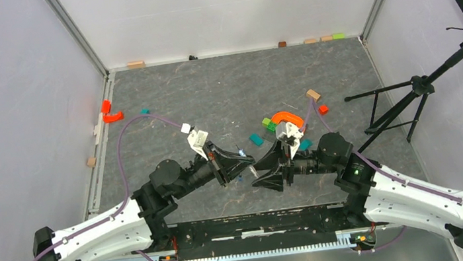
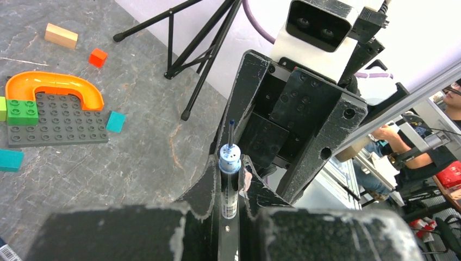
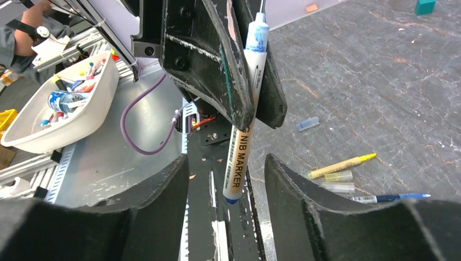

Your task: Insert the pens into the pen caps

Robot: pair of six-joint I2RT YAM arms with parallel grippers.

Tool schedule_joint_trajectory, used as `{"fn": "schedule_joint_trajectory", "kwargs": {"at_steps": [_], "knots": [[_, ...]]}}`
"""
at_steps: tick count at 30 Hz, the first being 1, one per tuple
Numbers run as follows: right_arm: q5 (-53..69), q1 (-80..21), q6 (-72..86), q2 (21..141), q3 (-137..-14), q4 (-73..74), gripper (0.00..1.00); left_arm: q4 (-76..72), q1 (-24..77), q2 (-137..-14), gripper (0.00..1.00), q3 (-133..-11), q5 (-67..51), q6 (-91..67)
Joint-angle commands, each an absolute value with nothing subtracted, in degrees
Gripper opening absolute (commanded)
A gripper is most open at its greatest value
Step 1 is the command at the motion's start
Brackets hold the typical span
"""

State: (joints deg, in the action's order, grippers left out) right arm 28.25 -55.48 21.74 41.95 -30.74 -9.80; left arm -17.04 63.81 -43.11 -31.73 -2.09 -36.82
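Note:
My left gripper (image 2: 230, 163) is shut on a pen (image 2: 229, 187), a white-barrelled marker with blue ends, nib end pointing up. In the right wrist view the same pen (image 3: 243, 136) hangs down from the left fingers (image 3: 212, 65). Its lower blue end sits between the fingers of my right gripper (image 3: 226, 160), which is open and touches nothing. On the table lie a pale yellow pen (image 3: 341, 166), two clear pen caps (image 3: 338, 182) beside it, a blue pen (image 3: 388, 198) and a small bluish-grey pen cap (image 3: 307, 123). The grippers meet above the table's near middle (image 1: 253, 164).
An orange arch (image 2: 54, 87), a grey studded baseplate (image 2: 57, 122) with green bricks (image 2: 22, 111), and teal blocks (image 2: 115, 122) lie beyond the grippers. A black tripod (image 1: 406, 106) stands at the right. A white tub (image 3: 60, 103) of pens sits off the table's near edge.

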Motion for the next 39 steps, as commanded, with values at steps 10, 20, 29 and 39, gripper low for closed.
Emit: {"fn": "schedule_joint_trajectory", "kwargs": {"at_steps": [10, 20, 29, 39], "knots": [[28.81, -55.65, 23.07, 44.54, -32.08, -18.4, 0.4, -25.04, 63.73, -44.17, 0.02, -30.67, -2.9, -40.26], [28.13, -55.63, 22.3, 45.8, -33.57, -17.68, 0.21, -25.44, 63.72, -44.01, 0.02, -29.84, -3.38, -40.01], [27.7, -55.56, 20.97, 45.96, -35.25, -14.96, 0.44, -24.56, 63.77, -42.74, 0.02, -29.11, -2.99, -39.64], [28.3, -55.52, 21.27, 46.54, -34.9, -15.36, 0.12, -23.14, 63.76, -41.92, 0.02, -29.25, -2.61, -38.85]]}}
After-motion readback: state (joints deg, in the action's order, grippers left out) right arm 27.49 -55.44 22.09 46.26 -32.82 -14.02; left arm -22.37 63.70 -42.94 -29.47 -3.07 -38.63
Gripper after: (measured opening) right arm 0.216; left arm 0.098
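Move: Between the left fingers the marker stands nib up, its middle about 1 cm below that hand's point. From the open right hand the marker's middle lies roughly 2 cm ahead, 1 cm left and 3 cm up. On the table some 25 cm below the right hand lie the dark blue pen, about 12 cm ahead and 3 cm left; the clear caps, 9 cm ahead and 6 cm left; and the yellow pen, 10 cm ahead and 8 cm left. Easing left, up and forward by a good 1 cm each, the right hand goes in under the left fingertips with its fingers astride the marker's lower barrel. Its fingers close about two thirds of the way, part again partway, then narrow closely around the barrel. The left hand stays nearly in place and keeps its pinch on the marker. ##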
